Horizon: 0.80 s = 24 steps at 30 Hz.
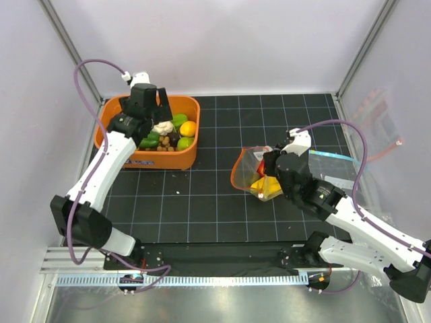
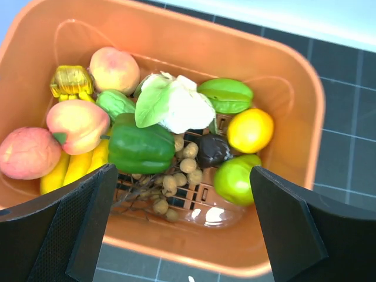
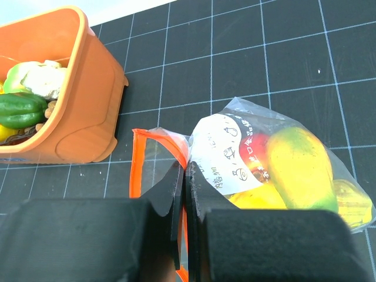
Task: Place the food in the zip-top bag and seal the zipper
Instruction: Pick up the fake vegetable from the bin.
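Food fills the orange basket [image 2: 307, 94] at the back left: a green pepper [image 2: 140, 147], a white cauliflower [image 2: 176, 106], peaches [image 2: 79, 122], a banana [image 2: 76, 167], a yellow fruit [image 2: 249, 130] and a green one [image 2: 235, 179]. My left gripper [image 2: 182, 176] hangs open above the basket's near side [image 1: 156, 106], with nothing between its fingers. The zip-top bag [image 3: 235, 147] lies mid-table [image 1: 256, 176], its mouth gaping toward the basket. It holds a yellow-green fruit [image 3: 299, 167] and a red piece [image 3: 258, 154]. My right gripper [image 3: 184, 170] is shut on the bag's mouth edge by the orange zipper [image 3: 136, 158].
A flat clear bag with a light-blue top edge [image 1: 333, 160] lies right of the right gripper [image 1: 269, 165]. Another clear bag [image 1: 377, 121] leans on the right wall. White walls and metal posts close in the black gridded mat [image 1: 202, 202].
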### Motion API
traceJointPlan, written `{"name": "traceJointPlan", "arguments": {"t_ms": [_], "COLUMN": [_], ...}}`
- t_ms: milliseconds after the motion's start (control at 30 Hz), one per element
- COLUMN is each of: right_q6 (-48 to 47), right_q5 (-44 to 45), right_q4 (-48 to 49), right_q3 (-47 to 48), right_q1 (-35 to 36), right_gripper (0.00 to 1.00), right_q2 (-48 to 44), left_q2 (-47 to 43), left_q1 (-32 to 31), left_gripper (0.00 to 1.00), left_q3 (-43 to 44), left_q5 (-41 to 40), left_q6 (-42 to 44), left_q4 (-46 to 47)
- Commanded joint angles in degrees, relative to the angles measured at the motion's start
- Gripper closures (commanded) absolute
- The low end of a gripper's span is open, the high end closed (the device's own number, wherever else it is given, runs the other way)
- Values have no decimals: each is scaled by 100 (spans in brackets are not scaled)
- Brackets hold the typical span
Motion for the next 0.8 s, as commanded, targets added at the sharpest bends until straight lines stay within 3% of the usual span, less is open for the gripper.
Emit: {"name": "traceJointPlan", "arguments": {"t_ms": [0,133,333,767], "right_q6": [-3,-3,6,32], "right_q5": [19,10,-51,-69], "right_q4": [356,364,356,382], "right_q3": [36,36,36,9], "right_q1": [-9,0,-8,0], "right_gripper": [99,99,99,99], "right_q2": [-75,-67,-84,-58], "left_q2": [410,763,1368,2562], "left_q1": [89,361,1223,1285], "left_gripper": [0,0,0,0], "left_q3": [196,82,29,345], "left_q5": [136,134,1452,918], "left_q6": [-107,-46,-90,578], "left_q4": [26,395,405,124]}}
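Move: From my open left hand, the green pepper in the orange bin lies about 4 cm ahead, 6 cm to the left and some 20 cm below. The cauliflower stands about 5 cm farther out than the pepper and 4 cm to its right, the brown nuts 4 cm to its right and 2 cm nearer me, the larger peach about 7 cm to its left and 1 cm farther out. From my right hand, the pepper is roughly 18 cm ahead, 41 cm left and 16 cm below. I sink my left hand about 16 cm into the bin towards the green pepper, also carrying it some 5 cm forward and 5 cm left, most of the leftward shift coming partway down. Meanwhile I tip the fingers some 20 degrees further downward and keep them wide open, so that they end just above the pepper with one on either side. ##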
